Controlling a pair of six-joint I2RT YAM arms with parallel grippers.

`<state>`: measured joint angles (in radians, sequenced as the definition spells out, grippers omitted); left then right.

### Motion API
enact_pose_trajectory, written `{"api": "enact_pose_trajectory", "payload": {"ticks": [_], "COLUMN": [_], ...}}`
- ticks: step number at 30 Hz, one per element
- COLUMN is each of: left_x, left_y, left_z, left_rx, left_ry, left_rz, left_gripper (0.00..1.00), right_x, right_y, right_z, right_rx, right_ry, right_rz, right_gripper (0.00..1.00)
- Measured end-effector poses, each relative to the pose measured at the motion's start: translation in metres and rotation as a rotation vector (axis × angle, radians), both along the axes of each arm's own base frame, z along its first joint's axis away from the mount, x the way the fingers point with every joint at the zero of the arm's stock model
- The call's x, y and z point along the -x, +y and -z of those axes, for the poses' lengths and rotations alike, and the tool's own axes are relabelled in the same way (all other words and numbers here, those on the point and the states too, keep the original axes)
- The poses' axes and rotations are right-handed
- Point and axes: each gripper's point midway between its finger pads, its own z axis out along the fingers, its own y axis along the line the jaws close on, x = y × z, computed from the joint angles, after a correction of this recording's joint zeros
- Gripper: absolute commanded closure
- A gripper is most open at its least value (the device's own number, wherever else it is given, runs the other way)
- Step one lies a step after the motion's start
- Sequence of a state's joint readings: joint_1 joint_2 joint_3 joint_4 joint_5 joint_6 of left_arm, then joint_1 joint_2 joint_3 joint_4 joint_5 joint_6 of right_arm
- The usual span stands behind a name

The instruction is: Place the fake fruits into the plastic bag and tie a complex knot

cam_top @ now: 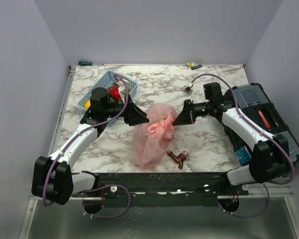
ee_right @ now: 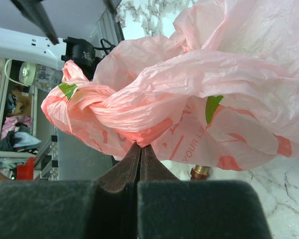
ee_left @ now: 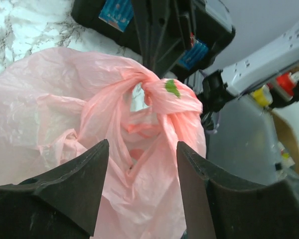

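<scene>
The pink plastic bag (cam_top: 148, 142) lies mid-table, its handles twisted into a knot (cam_top: 161, 127) near the top. In the left wrist view the knot (ee_left: 162, 94) sits beyond my left gripper (ee_left: 142, 149), whose jaws stand open with loose bag plastic between them, not pinched. My right gripper (ee_right: 141, 145) is shut on a fold of the plastic bag (ee_right: 229, 84) just under the twisted bunch (ee_right: 94, 107). From above, the left gripper (cam_top: 143, 118) and right gripper (cam_top: 176, 121) flank the knot. Red (cam_top: 114, 92) and yellow (cam_top: 88, 103) fake fruits show in the basket. The bag's contents are hidden.
A light-blue lattice basket (cam_top: 120, 79) stands at the back left, partly behind the left arm. A brass tap fitting (cam_top: 178, 158) lies right of the bag. A black toolbox (cam_top: 261, 112) fills the right edge. A green screwdriver (cam_top: 89, 63) lies at the back edge.
</scene>
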<state>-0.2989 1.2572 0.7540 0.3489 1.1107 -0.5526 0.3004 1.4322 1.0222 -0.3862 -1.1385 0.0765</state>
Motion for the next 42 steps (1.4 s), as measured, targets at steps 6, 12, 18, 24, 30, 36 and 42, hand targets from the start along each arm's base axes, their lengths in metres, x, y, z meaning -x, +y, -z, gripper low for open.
{"api": "enact_pose_trajectory", "payload": {"ticks": [6, 12, 18, 24, 30, 36, 42], "left_x": [0.02, 0.04, 0.054, 0.05, 0.047, 0.024, 0.0], "left_y": [0.006, -0.003, -0.018, -0.023, -0.025, -0.01, 0.01], "left_z": [-0.004, 0.018, 0.02, 0.014, 0.009, 0.016, 0.031], "left_rx": [-0.117, -0.177, -0.177, -0.153, -0.138, -0.141, -0.164], "left_ry": [-0.08, 0.02, 0.068, 0.106, 0.113, 0.151, 0.196], "left_rz": [0.059, 0.125, 0.176, 0.165, 0.153, 0.043, -0.095], "left_gripper": [0.44, 0.44, 0.46, 0.63, 1.0, 1.0, 1.0], "right_x": [-0.001, -0.002, -0.003, -0.003, -0.003, -0.002, -0.006], "right_y": [-0.001, -0.001, -0.001, -0.001, -0.002, -0.008, -0.021], "right_z": [0.002, 0.003, 0.004, 0.004, 0.005, 0.014, 0.028], "right_rx": [0.007, 0.012, 0.018, 0.02, 0.029, 0.096, 0.194], "right_ry": [-0.011, -0.017, -0.024, -0.031, -0.057, -0.141, -0.239], "right_rz": [0.002, 0.004, 0.008, 0.009, 0.0, -0.02, -0.019], "right_gripper": [0.99, 0.99, 0.99, 0.99, 0.99, 0.99, 0.99]}}
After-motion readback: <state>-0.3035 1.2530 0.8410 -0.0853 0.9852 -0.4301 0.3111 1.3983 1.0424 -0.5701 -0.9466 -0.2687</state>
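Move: The loose end of the tied bag handles, which the open left gripper is to pinch, sits about 5 cm back, 3 cm to its right and just below it. The knot is some 8 cm right of the left gripper and 2 cm back, slightly lower; the bag's body hangs about 8 cm back, 3 cm right and 10 cm down. From the right gripper, already pinching the other tail, that loose end lies roughly 10 cm left and 2 cm back, about level. Bring the left gripper back about 5 cm and a little right to the loose handle end, dipping slightly, and shut the fingers on the plastic. Then, keeping the pinch, draw it forward and left away from the knot, some 6 cm and sinking. Meanwhile keep the right pinch still, then pull its tail down and right about 3 cm, tilting the fingers down. ##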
